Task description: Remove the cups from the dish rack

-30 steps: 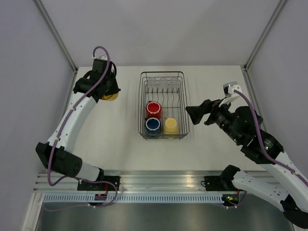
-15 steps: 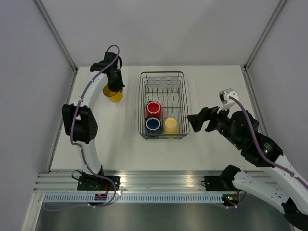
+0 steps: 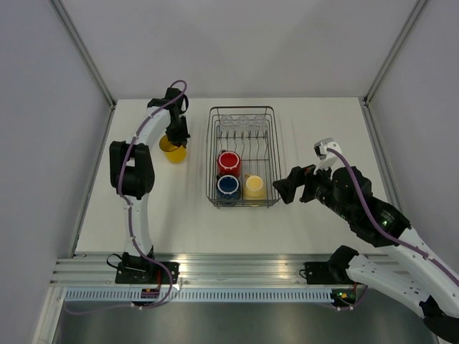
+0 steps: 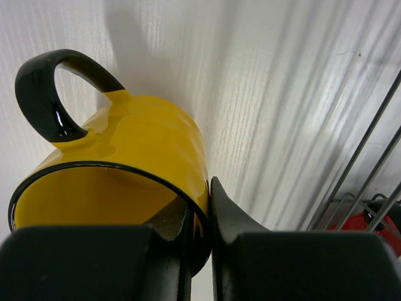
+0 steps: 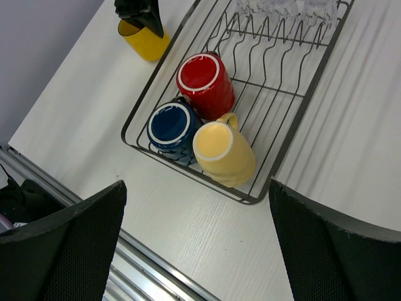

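The dish rack [image 3: 212, 159] [image 5: 304, 103] is a dark wire basket in the middle of the table. In its near end are a red mug [image 3: 228, 160] [image 5: 203, 78], a dark blue mug [image 3: 228, 185] [image 5: 170, 124] and a pale cream-yellow mug [image 3: 253, 185] [image 5: 222, 150]. Clear glass tumblers [image 3: 242, 122] [image 5: 282, 7] stand at its far end. Left of the rack, my left gripper [image 3: 174, 137] [image 4: 199, 207] is shut on the rim of the orange-yellow mug [image 3: 173, 151] [image 4: 144, 138] [image 5: 147, 41], one finger inside it. The mug is upright, low over the table. My right gripper [image 3: 287, 188] [image 5: 195, 185] hangs wide open beside the rack's near right corner, holding nothing.
Grey wall panels with metal posts close in the table [image 3: 323, 129] at the left, right and back. An aluminium rail [image 3: 237, 269] runs along the near edge, where both arm bases are bolted. The left arm's elbow [image 3: 128, 168] stands over the table's left side.
The left arm has carried the orange-yellow mug a little right and nearer, closer to the rack. The right gripper has moved left and nearer, towards the rack's near right corner, still open.
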`<state>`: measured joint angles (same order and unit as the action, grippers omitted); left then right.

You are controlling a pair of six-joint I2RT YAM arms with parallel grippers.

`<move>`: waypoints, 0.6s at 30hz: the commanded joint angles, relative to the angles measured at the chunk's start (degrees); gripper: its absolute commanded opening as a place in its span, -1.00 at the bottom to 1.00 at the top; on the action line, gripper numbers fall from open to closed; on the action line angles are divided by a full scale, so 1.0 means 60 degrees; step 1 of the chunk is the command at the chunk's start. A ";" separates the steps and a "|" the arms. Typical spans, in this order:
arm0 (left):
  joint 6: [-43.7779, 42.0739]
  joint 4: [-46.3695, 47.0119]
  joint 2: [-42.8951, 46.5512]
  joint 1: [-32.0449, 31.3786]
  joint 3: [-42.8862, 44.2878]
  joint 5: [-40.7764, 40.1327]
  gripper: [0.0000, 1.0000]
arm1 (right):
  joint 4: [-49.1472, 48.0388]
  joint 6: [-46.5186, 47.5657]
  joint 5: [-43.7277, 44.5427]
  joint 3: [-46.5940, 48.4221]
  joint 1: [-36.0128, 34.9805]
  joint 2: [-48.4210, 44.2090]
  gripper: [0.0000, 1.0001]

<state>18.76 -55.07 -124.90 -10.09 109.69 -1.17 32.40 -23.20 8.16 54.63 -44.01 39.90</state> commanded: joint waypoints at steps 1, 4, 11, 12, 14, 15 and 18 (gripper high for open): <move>-0.0286 0.0096 0.0017 0.0011 0.0454 -0.0215 -0.95 | -0.0434 -0.0103 -0.0320 -0.0155 0.0025 0.0132 0.96; -0.0256 0.0155 -0.0203 0.0011 0.0439 -0.0098 -0.93 | -0.0522 -0.0103 -0.0335 -0.0184 0.0011 0.0234 0.96; -0.0183 0.0301 -0.0292 -0.0018 0.0219 -0.0054 -0.79 | -0.0596 -0.0074 -0.0379 -0.0287 0.0025 0.0249 0.96; -0.0183 0.0301 -0.0219 -0.0033 0.0219 -0.0040 -0.63 | -0.0610 -0.0074 -0.0379 -0.0301 0.0025 0.0264 0.96; -0.0183 0.0301 -0.0102 -0.0047 0.0190 -0.0040 -0.46 | -0.0712 -0.0059 -0.0365 -0.0345 0.0025 0.0308 0.96; -0.0198 0.0301 -0.0029 -0.0047 0.0161 -0.0025 -0.26 | -0.0742 -0.0059 -0.0365 -0.0389 0.0025 0.0366 0.96; -0.0183 0.0301 0.0367 -0.0062 0.0044 -0.0010 0.02 | -0.0845 -0.0044 -0.0365 -0.0389 0.0025 0.0600 0.96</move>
<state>18.52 -54.46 -126.72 -10.26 109.75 -1.37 30.17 -23.33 6.22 52.73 -44.01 42.30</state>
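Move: The left hand still pinches the yellow cup by its right-hand rim, so the cup's middle sits about 4 cm left of that hand and 3 cm below. From that hand the red cup in the rack is some 16 cm right and 7 cm back, the blue cup 16 cm right and 16 cm back. The pale yellow cup lies roughly 10 cm ahead of the open right hand, 9 cm left and 24 cm below. With one finger inside and one outside the rim, the left hand lowers the yellow cup the last 1.5 cm or so onto the table left of the rack, stops, then opens to about half and lets go, staying in place around the rim. The right hand, wide open, sinks and eases left about 2 cm towards the pale yellow cup. ##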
